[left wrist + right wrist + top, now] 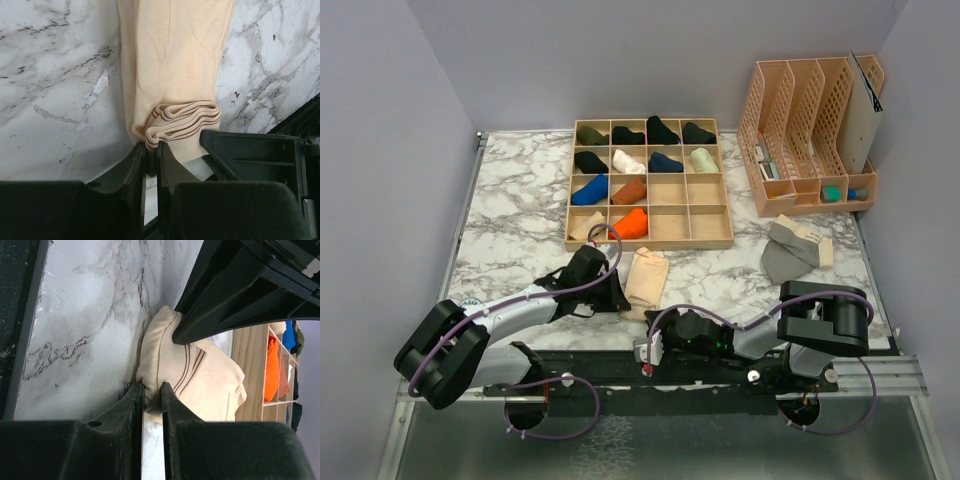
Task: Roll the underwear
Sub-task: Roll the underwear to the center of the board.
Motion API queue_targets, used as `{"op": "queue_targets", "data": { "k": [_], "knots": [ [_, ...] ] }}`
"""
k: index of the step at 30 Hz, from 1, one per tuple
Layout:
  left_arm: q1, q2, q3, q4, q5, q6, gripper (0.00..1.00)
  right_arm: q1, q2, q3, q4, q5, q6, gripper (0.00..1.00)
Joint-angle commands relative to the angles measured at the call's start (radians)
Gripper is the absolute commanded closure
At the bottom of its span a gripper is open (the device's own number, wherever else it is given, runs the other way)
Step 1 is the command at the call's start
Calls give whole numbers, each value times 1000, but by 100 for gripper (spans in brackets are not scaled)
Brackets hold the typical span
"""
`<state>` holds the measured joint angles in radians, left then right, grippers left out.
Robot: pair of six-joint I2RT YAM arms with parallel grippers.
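Note:
The pale beige underwear (pixel 647 272) lies flat on the marble table, its near end folded into a small roll with brown-striped band (pixel 182 117). My left gripper (pixel 619 296) is shut on the left corner of that rolled end (pixel 152 144). From the near side my right gripper (pixel 646 343) is shut on the same rolled end (pixel 152 386), the cloth (pixel 215 385) stretching away beyond it. The left fingers (pixel 225 305) press on the roll from above in the right wrist view. The grey underwear with a cream band (pixel 790 252) lies crumpled at the right, untouched.
A wooden compartment tray (pixel 650 244) holding several rolled garments stands just beyond the beige piece. A peach file organiser (pixel 810 130) is at the back right. The black rail (pixel 720 372) runs along the table's near edge, close under the right gripper.

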<state>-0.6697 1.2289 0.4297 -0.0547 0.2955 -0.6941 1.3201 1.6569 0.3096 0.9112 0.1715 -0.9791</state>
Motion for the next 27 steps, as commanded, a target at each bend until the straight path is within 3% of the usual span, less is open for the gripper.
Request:
{"op": "queue_targets", "data": {
  "k": [1, 5, 11, 16, 23, 27],
  "knots": [
    [-7, -1, -26, -49, 11, 15, 85, -26, -18, 37, -100, 3, 76, 100],
    [-8, -35, -23, -77, -30, 1, 77, -45, -92, 51, -193, -69, 161, 100],
    [-5, -142, -38, -98, -91, -49, 44, -60, -178, 66, -298, -218, 379, 99],
    [2, -246, -71, -101, -110, -98, 37, -70, -151, 52, -247, -321, 587, 99],
    [3, -376, -105, -151, -129, -139, 34, -128, -140, -6, -101, -394, 876, 99],
    [3, -453, -145, -97, -90, -147, 37, -189, -125, -28, -19, -459, 1039, 100]
  ]
}}
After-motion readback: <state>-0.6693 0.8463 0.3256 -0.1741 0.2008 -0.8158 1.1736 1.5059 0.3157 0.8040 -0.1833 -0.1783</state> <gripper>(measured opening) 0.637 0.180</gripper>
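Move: The underwear's rolled near end is pinched by both grippers: its middle lies about 2 cm to the right of the left gripper and 1 cm back, and about 1 cm ahead and 2 cm left of the right one, at their height. From the right gripper, the middle of the unrolled part is some 8 cm ahead, level sideways and 2 cm lower. The orange roll in the organizer is about 21 cm ahead of that gripper and 4 cm left. Open the left fingers to let go of the roll's left end and draw that gripper up and to the left, about 4 cm overall, clear of the cloth. Keep the right fingers shut on the other end, lift slightly, then pull back some 3.5 cm while twisting the wrist about 50 degrees, mostly about the fingers' own line, its upper side going forward, to turn the roll over. ##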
